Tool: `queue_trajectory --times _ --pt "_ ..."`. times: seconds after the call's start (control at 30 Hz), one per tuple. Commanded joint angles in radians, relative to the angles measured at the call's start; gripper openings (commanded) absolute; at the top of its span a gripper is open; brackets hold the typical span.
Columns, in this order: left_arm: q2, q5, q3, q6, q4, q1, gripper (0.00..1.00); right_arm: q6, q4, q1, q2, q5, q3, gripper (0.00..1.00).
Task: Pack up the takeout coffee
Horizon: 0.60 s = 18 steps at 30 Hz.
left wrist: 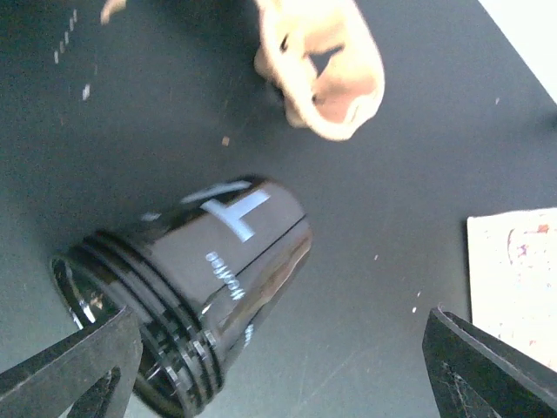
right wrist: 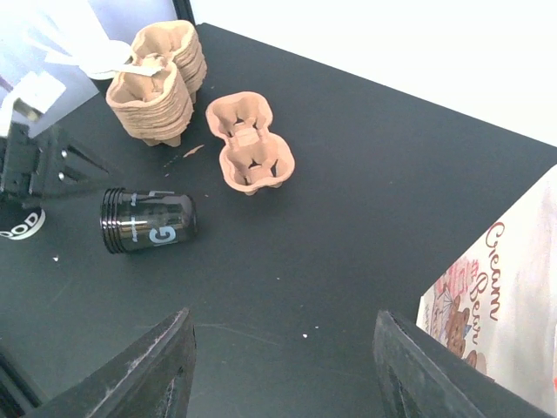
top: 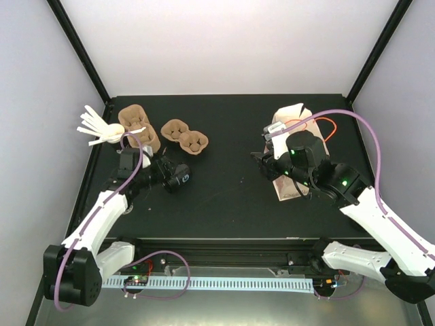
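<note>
A stack of empty cups, black with white lettering, lies on its side on the black table. Its ribbed rim end points toward my left gripper's left finger (left wrist: 74, 370). My left gripper (left wrist: 278, 370) is open wide and the cup stack rests loose below the fingers, close to the left one. The right wrist view shows the same cup (right wrist: 146, 232) stack lying apart from the left arm's hand (right wrist: 26, 174). From above the cup (top: 179, 178) stack sits just past the left gripper (top: 166, 171). My right gripper (right wrist: 283, 370) hangs open over bare table, holding nothing.
A stack of brown pulp carriers (right wrist: 157, 83) stands at the back left, with white stirrer sticks (top: 102, 127) beside it. A single two-cup carrier (right wrist: 250, 144) lies near the cup stack. A printed paper bag (right wrist: 496, 305) lies under the right arm (top: 292, 153).
</note>
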State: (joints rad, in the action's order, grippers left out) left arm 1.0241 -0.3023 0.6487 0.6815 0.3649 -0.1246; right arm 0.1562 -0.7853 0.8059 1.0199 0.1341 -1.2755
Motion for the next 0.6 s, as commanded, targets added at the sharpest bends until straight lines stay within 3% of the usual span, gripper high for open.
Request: queue_trajectory --times 0.0,0.27,0.43,0.57 --pt "-0.020 -0.099 -0.062 0.083 -0.064 0.002 0.93 0.004 0.011 0.005 -0.026 -0.034 0.006 0.59" --pt "0.042 -0.162 -0.115 0.158 -0.153 0.000 0.90 0.015 0.007 0.005 -0.038 -0.051 0.009 0.60" --pt "0.130 -0.245 -0.150 0.220 -0.296 -0.001 0.77 0.019 0.000 0.004 -0.049 -0.052 0.013 0.61" --pt "0.169 -0.254 -0.143 0.237 -0.348 -0.001 0.58 0.012 -0.011 0.005 -0.053 -0.039 -0.002 0.61"
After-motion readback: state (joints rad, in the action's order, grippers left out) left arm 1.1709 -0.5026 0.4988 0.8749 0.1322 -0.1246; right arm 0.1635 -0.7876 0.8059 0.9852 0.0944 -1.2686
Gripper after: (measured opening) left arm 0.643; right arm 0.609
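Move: Just below and to the right of the left hand, the black cup lies on its side, its middle about 3 cm right, 1 cm back and 9 cm down. The double cup holder is some 14 cm ahead of that hand and 5 cm right. The stack of holders stands about 17 cm ahead and 10 cm left, and the white-lidded cup about 9 cm back and 16 cm left. From the right hand, the black cup is roughly 6 cm ahead, 25 cm left and 28 cm down. Sinking about 5 cm onto the lying cup, the left hand first eases back a little, then works some 3 cm to the right while its left side dips about 15 degrees and the fingers tip further down. Late on, the wide-open fingers start closing around the mouth end, one at the open mouth, the other beyond the wall, and come to touch the cup. ##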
